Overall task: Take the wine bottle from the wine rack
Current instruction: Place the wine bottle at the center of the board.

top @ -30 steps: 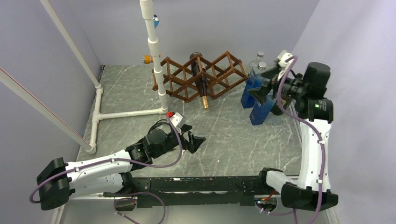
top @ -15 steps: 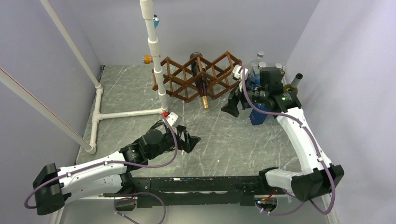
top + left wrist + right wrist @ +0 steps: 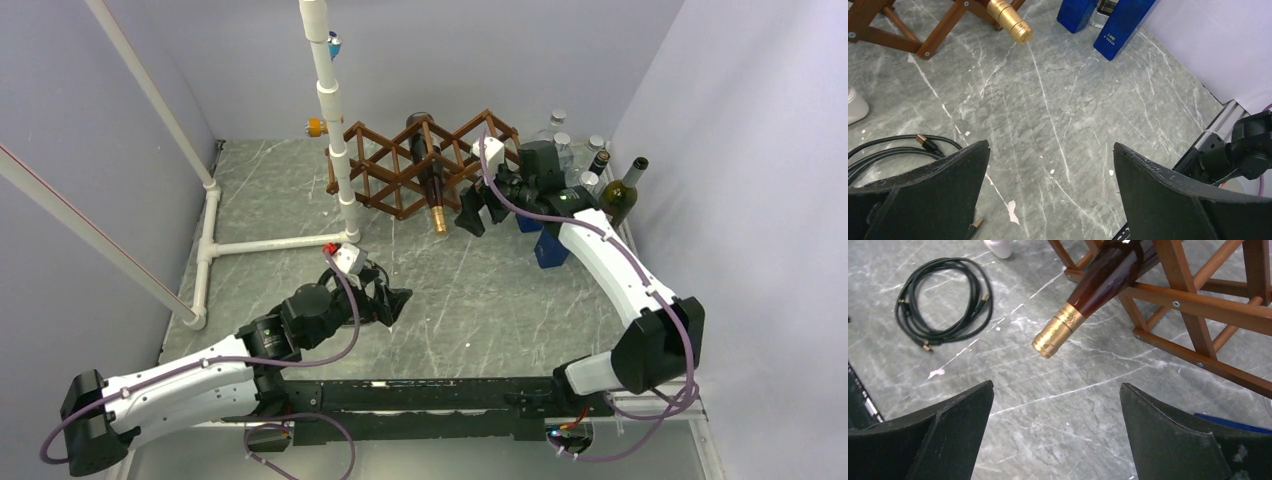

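The dark brown wooden wine rack (image 3: 400, 211) stands at the back of the table. One wine bottle (image 3: 428, 172) lies in a middle cell, its gold-capped neck (image 3: 439, 221) sticking out toward me and sloping down. My right gripper (image 3: 472, 214) hovers open just right of that neck. In the right wrist view the bottle (image 3: 1100, 277) and rack (image 3: 1198, 307) lie ahead of the open right gripper (image 3: 1055, 390), which holds nothing. My left gripper (image 3: 392, 300) is open and empty over the table's middle, well short of the rack. The left wrist view shows the left gripper (image 3: 1050, 150) and the gold cap (image 3: 1010, 21) far ahead.
A white PVC pipe frame (image 3: 336, 140) rises just left of the rack. Two blue square bottles and several other upright bottles, one green (image 3: 620, 197), crowd the back right corner. A coiled black cable (image 3: 943, 295) lies on the table near the left gripper.
My right arm has swung left and down from above the blue bottles to beside the bottle's neck. My left arm has drawn slightly left. Both grippers stayed open.
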Tool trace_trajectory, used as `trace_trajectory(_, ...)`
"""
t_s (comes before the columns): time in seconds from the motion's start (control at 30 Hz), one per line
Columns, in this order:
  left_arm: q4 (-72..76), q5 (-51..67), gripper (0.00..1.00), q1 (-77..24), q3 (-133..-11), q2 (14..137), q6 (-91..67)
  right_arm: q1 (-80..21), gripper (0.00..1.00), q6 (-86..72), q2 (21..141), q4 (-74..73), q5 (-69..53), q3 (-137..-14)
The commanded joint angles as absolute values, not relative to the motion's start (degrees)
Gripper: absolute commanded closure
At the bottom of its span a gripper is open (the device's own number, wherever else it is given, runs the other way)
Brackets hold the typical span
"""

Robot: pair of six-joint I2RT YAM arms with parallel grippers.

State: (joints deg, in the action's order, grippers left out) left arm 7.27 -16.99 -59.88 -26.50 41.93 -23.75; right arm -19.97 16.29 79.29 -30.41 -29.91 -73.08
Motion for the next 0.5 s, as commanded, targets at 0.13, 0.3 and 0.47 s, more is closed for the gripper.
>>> trace_trajectory(0.13, 6.8, -20.5, 0.01, -59.5, -24.3, 37.7, -25.2, -21.6, 0.0, 3.7, 84.2, -17.4, -17.4, -72.7)
trace_trajectory(0.3, 6.1, -21.8, 0.01, -59.4, -23.6, 36.5, -25.4, -22.1, 0.0, -2.5, 86.5, -11.7, -11.4, -72.1)
trace_trajectory(0.47, 5.6, -22.7, 0.01, -59.4, -23.0, 35.6, -25.8, -22.3, 0.0, -7.4, 89.4, -8.9, -7.6, -72.7)
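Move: The wine bottle, still lying in the rack with its gold neck towards the robot, has its middle about 12 cm ahead of the right hand, 11 cm to its left and some 8 cm below. The rack surrounds it, its middle just under the bottle's. One blue bottle stands roughly 17 cm right and 6 cm ahead of the hand, another some 23 cm right, level with it. From the left hand the wine bottle is about 32 cm ahead, 8 cm right. The open right hand reaches about 7 cm forward, sinking 3, turning some 20 degrees clockwise, towards the wine bottle. ##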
